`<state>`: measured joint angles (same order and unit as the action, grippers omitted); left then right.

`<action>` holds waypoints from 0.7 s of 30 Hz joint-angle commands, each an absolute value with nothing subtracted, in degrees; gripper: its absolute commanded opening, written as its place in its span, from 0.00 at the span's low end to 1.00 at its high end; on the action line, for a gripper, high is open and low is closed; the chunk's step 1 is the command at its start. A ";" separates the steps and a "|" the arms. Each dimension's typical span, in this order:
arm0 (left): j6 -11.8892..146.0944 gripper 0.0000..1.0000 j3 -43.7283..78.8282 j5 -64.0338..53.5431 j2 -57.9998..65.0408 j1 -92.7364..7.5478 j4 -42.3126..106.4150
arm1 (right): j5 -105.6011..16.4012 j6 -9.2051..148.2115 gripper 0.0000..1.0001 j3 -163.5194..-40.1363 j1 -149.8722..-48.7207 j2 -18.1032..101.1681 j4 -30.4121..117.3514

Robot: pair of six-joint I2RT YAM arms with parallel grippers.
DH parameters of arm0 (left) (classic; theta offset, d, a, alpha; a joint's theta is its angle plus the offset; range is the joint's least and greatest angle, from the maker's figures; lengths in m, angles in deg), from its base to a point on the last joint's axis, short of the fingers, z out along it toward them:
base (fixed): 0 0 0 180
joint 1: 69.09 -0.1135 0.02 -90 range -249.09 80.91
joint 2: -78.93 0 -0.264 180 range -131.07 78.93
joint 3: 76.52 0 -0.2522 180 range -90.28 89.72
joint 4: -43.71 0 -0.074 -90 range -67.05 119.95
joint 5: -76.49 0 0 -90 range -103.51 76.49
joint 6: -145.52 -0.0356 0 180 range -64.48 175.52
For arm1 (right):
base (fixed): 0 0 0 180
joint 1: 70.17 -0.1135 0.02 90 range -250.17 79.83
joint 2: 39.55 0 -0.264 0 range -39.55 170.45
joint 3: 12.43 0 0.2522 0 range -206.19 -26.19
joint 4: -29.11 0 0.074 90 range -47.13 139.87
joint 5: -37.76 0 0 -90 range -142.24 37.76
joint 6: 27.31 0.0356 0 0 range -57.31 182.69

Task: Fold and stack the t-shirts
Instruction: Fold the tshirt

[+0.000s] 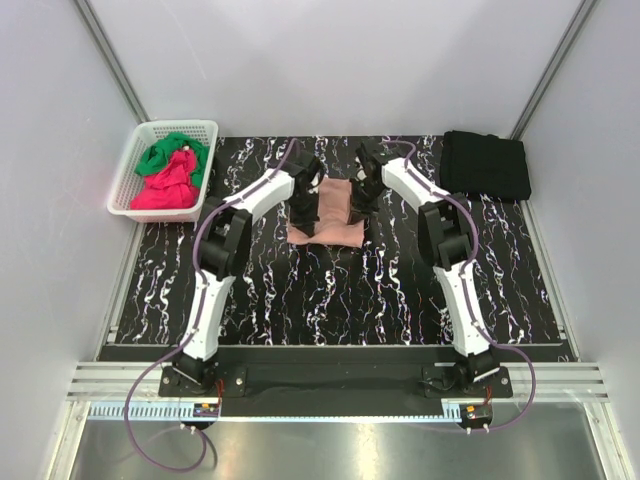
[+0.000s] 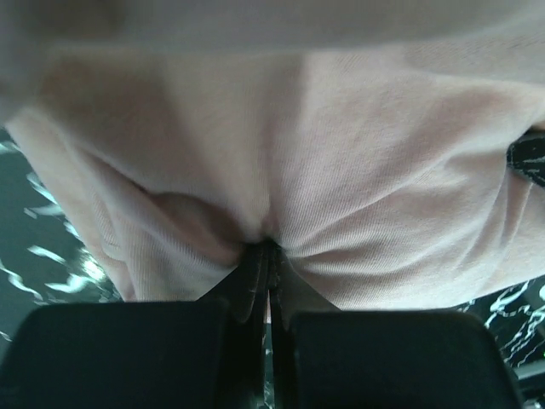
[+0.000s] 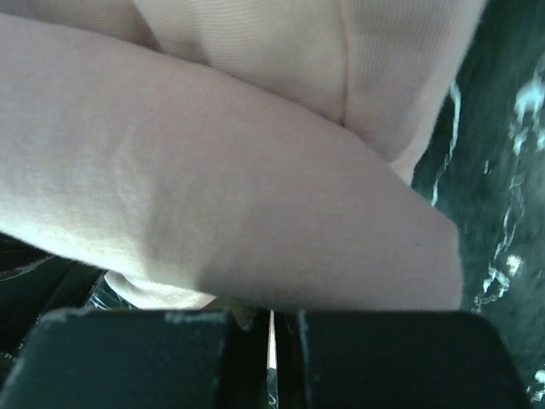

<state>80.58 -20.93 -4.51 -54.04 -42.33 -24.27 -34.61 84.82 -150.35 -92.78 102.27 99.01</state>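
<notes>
The salmon-pink t-shirt (image 1: pixel 327 222) lies partly folded mid-table, its far part lifted between both arms. My left gripper (image 1: pixel 304 203) is at its left edge. In the left wrist view that gripper (image 2: pixel 266 249) is shut, pinching a puckered bunch of the pink cloth (image 2: pixel 341 170). At the shirt's right edge, my right gripper (image 1: pixel 359 198) is also shut. In the right wrist view a rolled fold of the shirt (image 3: pixel 238 196) hides the tips of that gripper (image 3: pixel 271 312). A folded black t-shirt (image 1: pixel 486 164) lies at the back right. Green (image 1: pixel 172 152) and magenta-red (image 1: pixel 166 188) t-shirts fill the basket.
A white mesh basket (image 1: pixel 128 177) stands at the back left, beside the black marbled mat (image 1: pixel 330 300). Grey walls close in on the left, back and right. Both arm bases are bolted to the rail (image 1: pixel 330 378) at the near edge.
</notes>
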 commanded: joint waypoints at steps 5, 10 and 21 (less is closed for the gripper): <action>82.85 0.00 -11.89 -6.65 -47.21 -38.86 -22.61 | -35.01 84.13 0.00 -133.26 -95.39 90.73 94.65; 85.49 0.00 -2.76 -5.95 -38.61 -36.23 -21.12 | -34.66 85.62 0.00 -123.69 -96.88 84.48 92.80; 93.74 0.00 14.82 -6.74 -19.17 -26.39 -19.36 | -36.59 93.88 0.00 -104.87 -104.44 63.91 88.84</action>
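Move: The folded t-shirt lies under both closed grippers: its middle is about 6 cm ahead of the left fingertips and 6 cm to their right, and some 10 cm to the left of the right fingertips, roughly level with them. Its near hem is about 4 cm back from the left hand and 9 cm back from the right. Bare tabletop follows, with the front table edge some 33 cm back from the left hand. The folded t-shirt is dragged back towards the robot by the closed fingertips of both hands, already dug into the cloth near its two sides. They travel together some 16 cm, gathering speed, low and level for more than half of it, then rise while still drawing back, the left about 5 cm and the right 3, with the left tips coming free near the hem. ##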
